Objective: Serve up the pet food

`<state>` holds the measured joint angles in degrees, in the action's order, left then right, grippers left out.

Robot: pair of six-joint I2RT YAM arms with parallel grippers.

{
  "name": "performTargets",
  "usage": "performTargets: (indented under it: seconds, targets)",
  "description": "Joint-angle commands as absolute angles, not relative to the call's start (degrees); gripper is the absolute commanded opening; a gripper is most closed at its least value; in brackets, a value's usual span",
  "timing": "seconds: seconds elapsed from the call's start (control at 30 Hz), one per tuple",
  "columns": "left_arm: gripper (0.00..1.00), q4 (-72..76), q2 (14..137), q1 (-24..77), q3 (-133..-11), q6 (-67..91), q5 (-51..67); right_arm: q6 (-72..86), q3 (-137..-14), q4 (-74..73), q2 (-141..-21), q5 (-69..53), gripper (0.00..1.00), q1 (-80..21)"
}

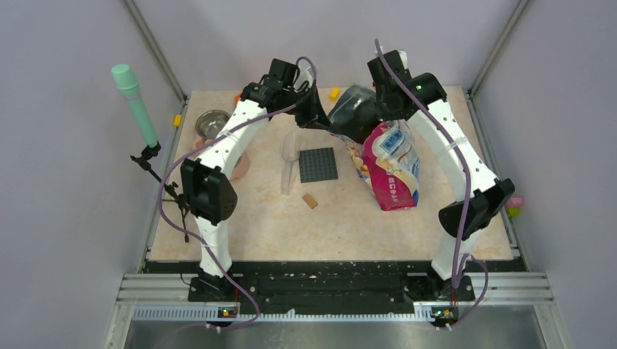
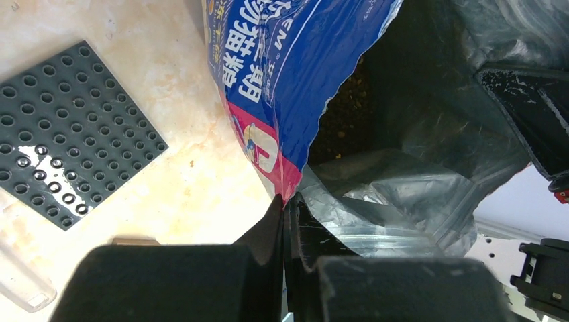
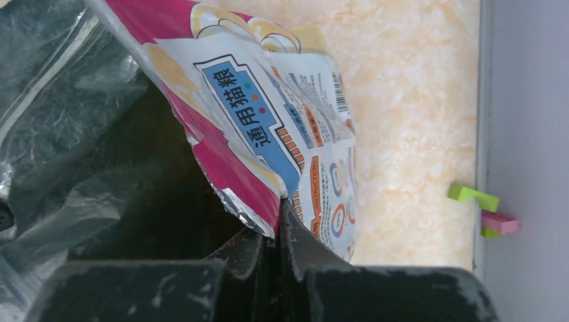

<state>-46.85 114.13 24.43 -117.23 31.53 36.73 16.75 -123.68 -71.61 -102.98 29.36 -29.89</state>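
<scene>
The pink-and-blue pet food bag (image 1: 391,166) stands on the table with its mouth held wide at the top. Dark kibble (image 2: 341,114) shows dimly inside the silver-lined opening. My left gripper (image 1: 321,121) is shut on the left rim of the mouth, pinching the pink corner (image 2: 287,203). My right gripper (image 1: 391,109) is shut on the opposite rim, and the foil edge sits between its fingers (image 3: 279,213). The bag's printed side (image 3: 282,121) faces the right wrist camera. My right gripper's dark body (image 2: 530,114) appears across the opening in the left wrist view.
A metal bowl (image 1: 212,123) sits at the far left. A clear scoop (image 1: 289,156), a dark grey studded plate (image 1: 318,165) and a small tan block (image 1: 311,201) lie left of the bag. Green (image 3: 473,195) and pink (image 3: 500,223) bricks rest by the right wall.
</scene>
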Motion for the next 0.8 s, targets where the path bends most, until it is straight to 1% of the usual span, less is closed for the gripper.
performTargets:
  seconds: [0.0, 0.23, 0.4, 0.53, 0.67, 0.77]
  targets:
    - [0.0, -47.2, 111.5, 23.6, -117.2, 28.9, 32.2, 19.5, -118.9, -65.1, -96.2, 25.7, 0.0, -31.6]
    - [0.0, -50.0, 109.7, 24.5, -107.2, 24.4, 29.5, 22.9, -104.8, -62.1, -92.3, 24.8, 0.0, -37.1]
    - [0.0, -49.7, 111.8, 28.2, -105.1, 23.7, 28.6, 23.6, -99.0, -63.0, -91.5, 30.2, 0.0, -36.8]
    - [0.0, -47.3, 117.6, 32.2, -110.0, 25.2, 30.6, 23.2, -97.0, -62.8, -90.8, 30.2, 0.0, -31.0]
    - [0.0, -46.5, 125.4, 36.1, -119.2, 27.4, 33.2, 22.3, -96.4, -62.1, -89.9, 32.0, 0.0, -25.2]
    - [0.0, -43.1, 129.7, 38.2, -124.3, 30.6, 35.7, 22.2, -96.4, -61.8, -89.9, 34.7, 0.0, -21.6]
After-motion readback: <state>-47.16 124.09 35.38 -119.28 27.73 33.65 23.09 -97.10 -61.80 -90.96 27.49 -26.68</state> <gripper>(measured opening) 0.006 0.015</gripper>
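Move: Both hands already pinch the mouth of the open pet food bag. Its body's middle lies some 9 cm back and 17 cm to the right of the left hand, about 15 cm below; from the right hand it is about 8 cm back, level sideways and 19 cm below. The dark mat is almost under the left hand, 2 cm to its left, and the clear scoop 10 cm left and 1 cm ahead, both some 26 cm down. Both hands, still pinching the bag's rim, sink some 7 cm and draw back, swinging left, then farther right. ##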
